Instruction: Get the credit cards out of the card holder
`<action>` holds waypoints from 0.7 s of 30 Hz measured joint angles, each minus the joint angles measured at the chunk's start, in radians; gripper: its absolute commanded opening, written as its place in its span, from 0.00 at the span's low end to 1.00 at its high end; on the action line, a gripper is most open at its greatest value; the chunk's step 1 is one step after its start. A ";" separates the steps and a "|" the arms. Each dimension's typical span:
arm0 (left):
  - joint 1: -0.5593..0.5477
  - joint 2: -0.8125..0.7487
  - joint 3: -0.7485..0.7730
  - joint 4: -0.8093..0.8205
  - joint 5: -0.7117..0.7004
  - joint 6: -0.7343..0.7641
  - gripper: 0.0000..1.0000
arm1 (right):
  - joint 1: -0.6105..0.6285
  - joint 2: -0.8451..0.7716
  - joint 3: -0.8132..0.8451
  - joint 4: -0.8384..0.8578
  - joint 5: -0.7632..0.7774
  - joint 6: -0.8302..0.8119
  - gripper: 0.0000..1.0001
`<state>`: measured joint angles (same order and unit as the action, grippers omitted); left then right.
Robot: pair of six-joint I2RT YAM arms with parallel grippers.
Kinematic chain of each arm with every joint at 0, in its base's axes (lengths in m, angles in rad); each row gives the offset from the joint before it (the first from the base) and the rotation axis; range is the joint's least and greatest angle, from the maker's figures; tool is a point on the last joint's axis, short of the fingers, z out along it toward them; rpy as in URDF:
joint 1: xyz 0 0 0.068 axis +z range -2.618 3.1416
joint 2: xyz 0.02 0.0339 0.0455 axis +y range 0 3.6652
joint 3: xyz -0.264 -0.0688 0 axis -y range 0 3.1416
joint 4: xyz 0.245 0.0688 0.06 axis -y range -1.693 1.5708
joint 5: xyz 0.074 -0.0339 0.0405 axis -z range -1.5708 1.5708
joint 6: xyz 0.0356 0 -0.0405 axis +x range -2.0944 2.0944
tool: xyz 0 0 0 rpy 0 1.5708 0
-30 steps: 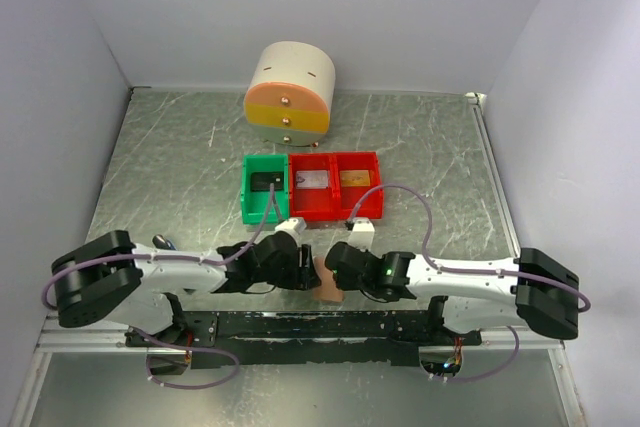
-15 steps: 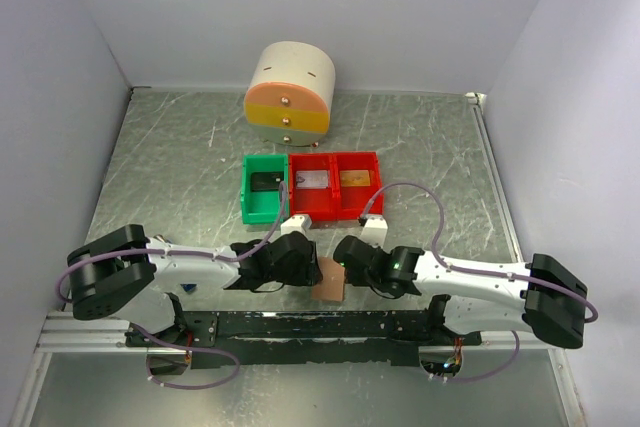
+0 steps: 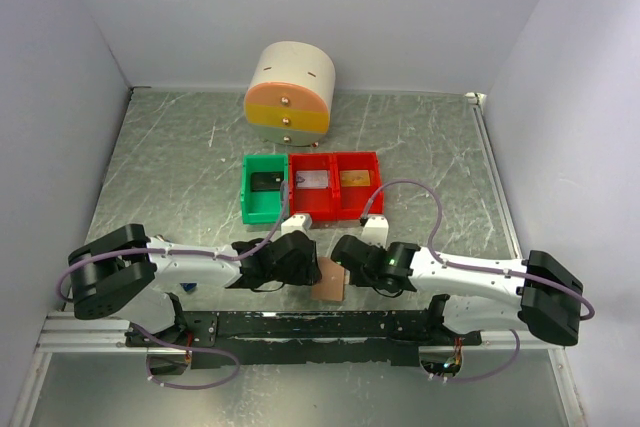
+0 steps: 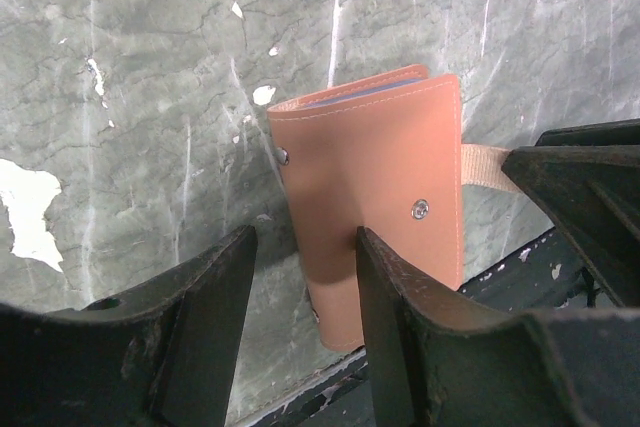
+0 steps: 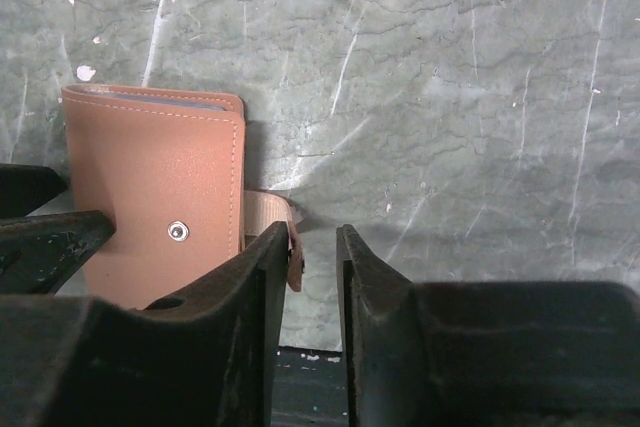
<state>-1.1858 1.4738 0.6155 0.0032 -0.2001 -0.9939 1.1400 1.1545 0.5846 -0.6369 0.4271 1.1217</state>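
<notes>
The tan-brown card holder (image 3: 328, 279) lies closed and flat on the table near the front edge, between both grippers. A thin pale blue edge, perhaps the credit cards (image 4: 352, 94), shows between its covers at the far end. My left gripper (image 4: 305, 257) is open; its right finger lies over the holder's (image 4: 375, 167) near left corner, and the left finger stands apart on bare table. My right gripper (image 5: 318, 242) is open by a narrow gap just right of the holder (image 5: 155, 197). The holder's strap tab (image 5: 280, 222) rests against the inner side of its left finger.
Behind the holder stands a row of bins, one green (image 3: 262, 209) and two red (image 3: 335, 209); a pale card (image 3: 312, 180) lies in the middle one. A round cream-and-orange drawer unit (image 3: 290, 92) stands further back. A black rail (image 3: 320, 325) runs along the front edge.
My right gripper's jaws have parted a little beside the strap. The left jaws have narrowed slightly. Both arms have shifted a little around the holder, which stays near the front edge.
</notes>
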 measured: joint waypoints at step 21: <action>0.000 -0.045 -0.007 -0.069 -0.041 0.009 0.62 | -0.026 -0.006 -0.007 0.078 -0.034 -0.057 0.00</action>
<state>-1.1858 1.4288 0.6083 -0.0662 -0.2409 -0.9852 1.1137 1.1484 0.5777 -0.5587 0.3935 1.0649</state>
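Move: The card holder's pull tab sits almost between my right fingertips, about 1 cm to their left and 1 cm below. The card holder's middle is roughly 6 cm left of my right hand, level with it. The right red tray lies some 22 cm ahead, 2 cm to the right, and the middle red tray the same distance out, 9 cm left. From my left hand the pull tab is about 8 cm to the right and 1 cm ahead. With my right hand I edge about 1 cm left and slightly forward towards the card holder, closing my partly open fingers until they are shut and pinch the pull tab beside its right edge. My left hand, its fingers still half open at the holder's left edge, eases about 1.5 cm left, away from the holder's middle, mostly at the end. ##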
